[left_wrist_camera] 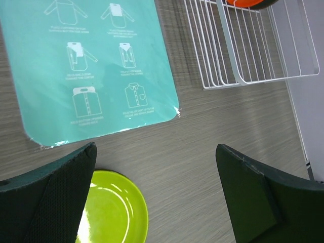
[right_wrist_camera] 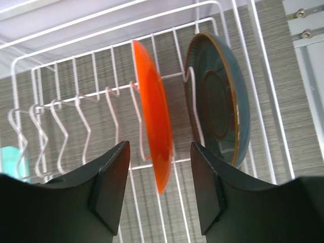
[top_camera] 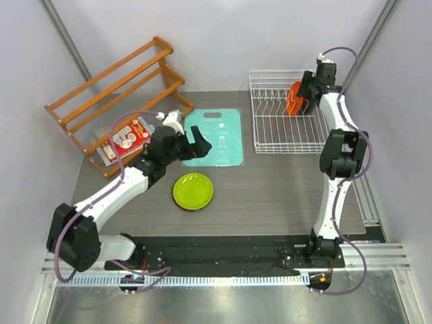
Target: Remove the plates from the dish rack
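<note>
The white wire dish rack (top_camera: pixel 287 131) stands at the back right. The orange plate (top_camera: pixel 293 100) stands upright in its tines. In the right wrist view the orange plate (right_wrist_camera: pixel 154 131) has the dark teal-blue plate (right_wrist_camera: pixel 220 101) upright beside it. My right gripper (right_wrist_camera: pixel 159 147) is open, one finger on each side of the orange plate's edge, not touching it. The lime plate (top_camera: pixel 193 191) lies flat on the table. The red-and-white box leans at the foot of the wooden rack. My left gripper (top_camera: pixel 196 145) is open and empty above the table, near the lime plate (left_wrist_camera: pixel 114 212).
The teal board (top_camera: pixel 214 138) lies flat between the arms at the back. An orange-brown wooden slatted rack (top_camera: pixel 115 94) stands at the back left. Grey walls close in both sides. The dish rack's corner (left_wrist_camera: pixel 253 50) shows in the left wrist view.
</note>
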Available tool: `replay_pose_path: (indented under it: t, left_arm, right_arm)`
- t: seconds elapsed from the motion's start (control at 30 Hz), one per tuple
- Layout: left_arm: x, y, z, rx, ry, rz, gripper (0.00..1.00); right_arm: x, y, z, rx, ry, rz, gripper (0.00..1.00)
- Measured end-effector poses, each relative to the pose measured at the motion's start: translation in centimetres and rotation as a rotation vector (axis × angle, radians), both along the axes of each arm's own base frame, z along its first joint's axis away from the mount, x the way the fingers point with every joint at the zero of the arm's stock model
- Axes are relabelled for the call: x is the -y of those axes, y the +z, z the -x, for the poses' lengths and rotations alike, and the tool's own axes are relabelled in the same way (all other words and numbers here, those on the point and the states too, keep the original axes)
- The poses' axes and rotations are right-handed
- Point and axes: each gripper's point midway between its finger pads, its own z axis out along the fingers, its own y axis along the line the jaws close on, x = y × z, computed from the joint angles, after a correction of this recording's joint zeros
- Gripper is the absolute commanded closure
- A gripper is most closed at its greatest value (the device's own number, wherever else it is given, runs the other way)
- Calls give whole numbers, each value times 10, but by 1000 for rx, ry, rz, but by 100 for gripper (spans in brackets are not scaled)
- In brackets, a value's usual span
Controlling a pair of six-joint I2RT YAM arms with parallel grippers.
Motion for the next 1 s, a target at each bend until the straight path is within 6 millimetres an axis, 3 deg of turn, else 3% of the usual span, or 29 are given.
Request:
replay_pose_path:
  t: [0.2, 0.47, 0.5, 0.57, 0.6, 0.73, 1.0]
  left_arm:
    - [21, -13, -15, -27, -46, -8, 1]
    - [52, -8, -47, -2, -88, 5, 1]
    - [56, -7, -52, 1, -94, 7, 1]
    - [65, -4, -62, 9, -102, 12, 1]
    - [69, -2, -68, 15, -106, 17, 1]
    - [89, 8, -93, 40, -129, 37, 1]
    - [136, 26, -149, 102, -190, 98, 1]
  right_arm:
    - [9, -7, -7, -19, -14, 51, 62]
    - [8, -13, -21, -13, -6, 71, 69]
    - [8, -14, -22, -15, -5, 70, 74]
    - [7, -17, -22, -20, -2, 70, 95]
    - [8, -16, -22, -21, 3, 80, 99]
    - [19, -16, -21, -30, 7, 168, 99]
    - [8, -11, -20, -41, 21, 245, 99]
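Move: The orange plate stands on edge in the rack just past the half-open right fingers, its middle about 4 cm ahead, 2 cm left and 5 cm below; the grey plate is level with it and some 7 cm farther right. From the empty left hand the orange plate lies roughly 17 cm ahead and 36 cm right, about 9 cm lower. The turquoise board lies almost under the left hand, 2 cm ahead and 3 cm right, 17 cm down. Right eases forward 2 cm, pinching the orange plate; open left swings 20 cm forward-right towards the rack. ##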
